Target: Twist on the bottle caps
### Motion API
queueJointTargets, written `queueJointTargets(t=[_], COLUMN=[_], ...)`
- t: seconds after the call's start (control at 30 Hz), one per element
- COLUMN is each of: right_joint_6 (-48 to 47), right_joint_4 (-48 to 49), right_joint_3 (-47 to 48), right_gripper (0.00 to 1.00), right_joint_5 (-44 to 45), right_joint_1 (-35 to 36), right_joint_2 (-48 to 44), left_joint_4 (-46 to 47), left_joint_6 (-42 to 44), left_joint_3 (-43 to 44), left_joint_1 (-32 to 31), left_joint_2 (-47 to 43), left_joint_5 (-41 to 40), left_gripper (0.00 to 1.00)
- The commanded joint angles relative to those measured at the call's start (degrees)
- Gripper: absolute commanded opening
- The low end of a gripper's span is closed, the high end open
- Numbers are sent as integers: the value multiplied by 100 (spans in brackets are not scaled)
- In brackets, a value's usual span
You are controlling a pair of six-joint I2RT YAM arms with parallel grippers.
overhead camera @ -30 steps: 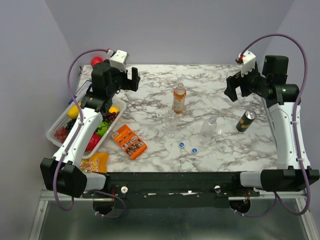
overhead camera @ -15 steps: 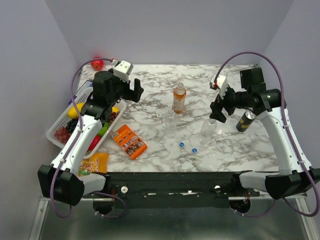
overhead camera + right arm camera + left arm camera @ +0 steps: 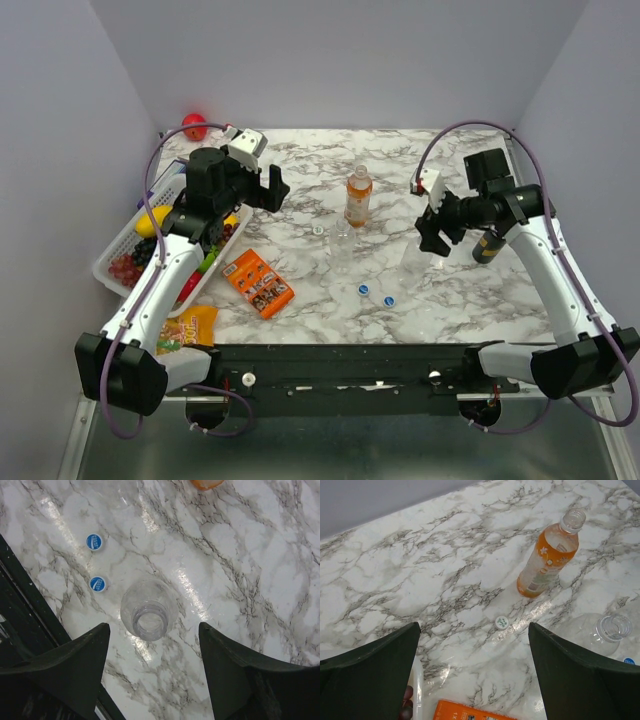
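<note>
The orange bottle point(image 3: 358, 196) point(image 3: 547, 560) stands uncapped at mid-table. One clear bottle point(image 3: 341, 243) point(image 3: 610, 630) stands just in front of it. A second clear bottle point(image 3: 413, 258) point(image 3: 148, 615) stands further right, its mouth open. Two blue caps point(image 3: 364, 290) point(image 3: 388, 300) point(image 3: 93, 541) point(image 3: 98, 583) lie near the front edge, and a whitish cap point(image 3: 318, 230) point(image 3: 501, 622) lies left of the bottles. My right gripper point(image 3: 432, 232) point(image 3: 154, 647) hovers open just above the second clear bottle, holding nothing. Further left and higher, my left gripper point(image 3: 272, 185) point(image 3: 474, 647) is open and empty.
A dark can point(image 3: 490, 245) lies behind the right arm. A white basket point(image 3: 108, 262) of fruit sits at the left edge. An orange packet point(image 3: 258, 283) point(image 3: 470, 711) lies by it, a yellow packet point(image 3: 190, 325) at the front left, a red ball point(image 3: 194, 126) at the back.
The right arm has swung from the back right corner forward and left, down over the right clear bottle. The left arm has shifted slightly to the right.
</note>
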Motion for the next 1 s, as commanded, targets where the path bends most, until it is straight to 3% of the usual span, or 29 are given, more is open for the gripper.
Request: queueJointTargets(t=[0.0, 0.33, 0.53, 0.57, 0.63, 0.77, 0.97], right_joint_6=[1, 71, 80, 45, 45, -148, -148], right_joint_4=[143, 275, 108, 39, -50, -594, -1884], right_joint_3=[-203, -186, -151, -151, -107, 288, 1781], right_gripper=[78, 61, 32, 22, 17, 8, 2], right_joint_5=[276, 321, 295, 260, 207, -57, -574], right_joint_1=[107, 204, 239, 248, 248, 248, 397], right_joint_2=[24, 261, 288, 236, 183, -10, 112], left_joint_4=[69, 43, -396, -484, -747, -898, 42], left_joint_6=[-71, 8, 666, 1024, 1378, 1651, 1546], left_joint_3=[107, 55, 2, -50, -165, -655, -2016], left_joint_1=[-11, -11, -222, -362, -511, -995, -1855], left_joint_2=[103, 95, 68, 59, -28, -344, -1556], left_joint_5=[221, 318, 362, 336, 336, 545, 811], left_gripper=[99, 99, 99, 99, 99, 99, 99])
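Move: The right hand hovers just above the neck of the clear bottle it is about to grip, whose middle lies about 11 cm below, 1 cm ahead and 1 cm left. On the table 20 cm below, the nearer blue cap is 7 cm back and 6 cm left, the farther 5 cm back and 13 cm left. From the left hand that farther cap lies 11 cm back, 19 cm right and 26 cm down; the second clear bottle, 6 cm back and 14 cm right. The right fingers close around the bottle's neck as the hand sinks about 2 cm, then keep their grip while it rises some 4 to 5 cm and draws back a little. The left hand, open and empty, barely moves at first, then swings back about 10 cm, down and to the right towards the blue caps, turning clockwise some 25 degrees. ##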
